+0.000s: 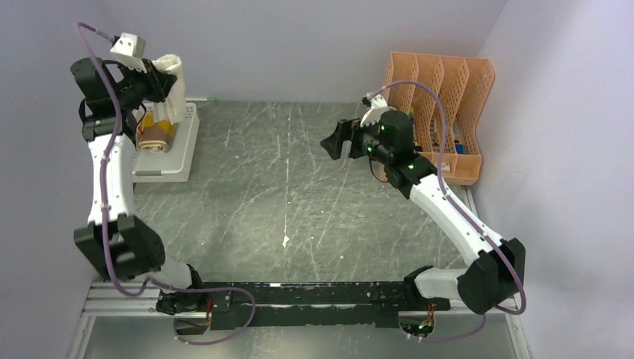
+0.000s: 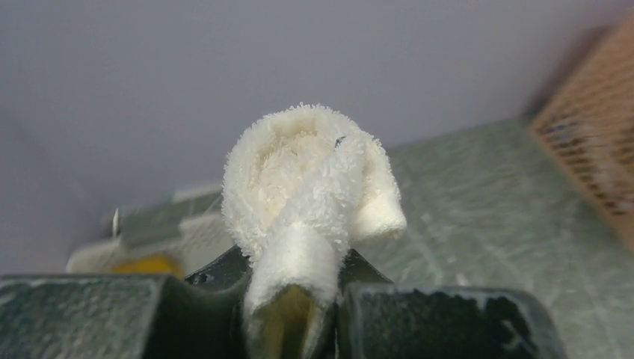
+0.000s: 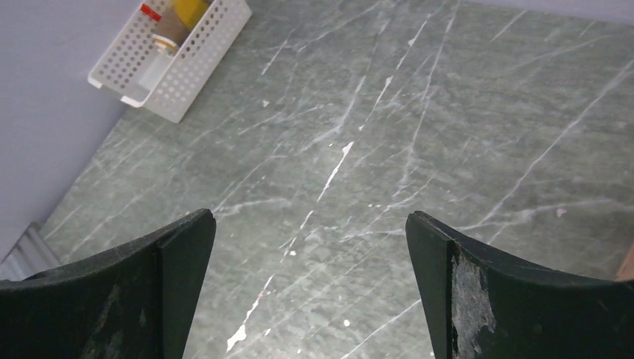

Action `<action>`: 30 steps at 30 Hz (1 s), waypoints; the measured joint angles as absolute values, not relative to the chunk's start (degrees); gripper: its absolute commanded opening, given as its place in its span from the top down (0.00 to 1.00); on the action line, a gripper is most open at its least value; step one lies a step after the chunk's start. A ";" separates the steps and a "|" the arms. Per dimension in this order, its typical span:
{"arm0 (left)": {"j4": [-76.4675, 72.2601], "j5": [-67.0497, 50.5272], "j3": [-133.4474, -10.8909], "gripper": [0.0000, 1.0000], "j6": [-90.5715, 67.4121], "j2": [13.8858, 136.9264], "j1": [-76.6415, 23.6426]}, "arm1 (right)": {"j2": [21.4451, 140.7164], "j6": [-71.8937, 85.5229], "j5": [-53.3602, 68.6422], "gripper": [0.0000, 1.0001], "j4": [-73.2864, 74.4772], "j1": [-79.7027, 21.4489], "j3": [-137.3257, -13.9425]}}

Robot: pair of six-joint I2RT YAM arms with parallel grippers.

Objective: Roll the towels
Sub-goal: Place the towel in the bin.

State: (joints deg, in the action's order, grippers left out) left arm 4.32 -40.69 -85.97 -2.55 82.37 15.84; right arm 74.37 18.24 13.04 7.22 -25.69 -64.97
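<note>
The cream-white towel, rolled into a bundle, hangs in the air at the far left above a white basket. My left gripper is shut on it. In the left wrist view the white roll sticks out from between the dark fingers, and my left gripper pinches its lower end. The mustard-yellow and brown towel lies rolled inside the basket; the right wrist view shows this yellow roll too. My right gripper hovers open and empty over the table's right middle, its jaws spread wide.
An orange slotted file rack stands at the back right against the wall. The perforated white basket sits at the back left by the wall. A grey marbled tabletop spans the space between the arms.
</note>
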 measured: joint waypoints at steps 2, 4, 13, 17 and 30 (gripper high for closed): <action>10.57 -36.03 -89.34 0.93 1.17 87.72 17.21 | 72.69 19.22 13.04 0.00 6.70 -26.17 -63.22; 16.05 -32.91 -93.32 0.93 3.81 94.15 17.89 | 71.37 19.75 12.99 0.00 6.61 -26.37 -61.54; 31.16 -27.64 -110.32 0.93 9.17 122.26 19.20 | 67.16 18.83 10.72 0.00 8.93 -26.55 -57.78; 34.04 -28.58 -116.31 0.93 9.23 129.91 19.46 | 65.34 18.59 10.52 0.00 9.06 -26.63 -56.21; 36.71 -24.84 -119.33 0.88 11.14 137.19 17.23 | 65.67 18.59 10.74 0.00 9.54 -26.74 -55.48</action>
State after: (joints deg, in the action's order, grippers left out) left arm 36.71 -24.84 -119.33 11.14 137.19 17.23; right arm 65.67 18.59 10.74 9.54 -26.74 -55.48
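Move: The bin's empty right-hand part, where the white towel in the left hand is going, lies about 8 cm ahead of that hand, 10 cm to its left and some 37 cm below. The rolled brown-and-yellow towel lies in the bin about 7 cm left of that spot and a couple farther out. A pen lies beyond the bin, about 21 cm ahead of the left hand and 5 to its left. From the right hand the empty part is about 15 cm ahead, 49 to the left and 25 below. Down some 35 cm with the left hand, at first swinging about 10 cm forward and 10 to the left as well, then sinking nearly straight and ever slower into the bin, right of the brown-and-yellow towel. The wrist tips the fingers down some 50 degrees, and they keep their grip on the white towel. The right hand, empty and open, backs off about 4 cm and sinks a little. ##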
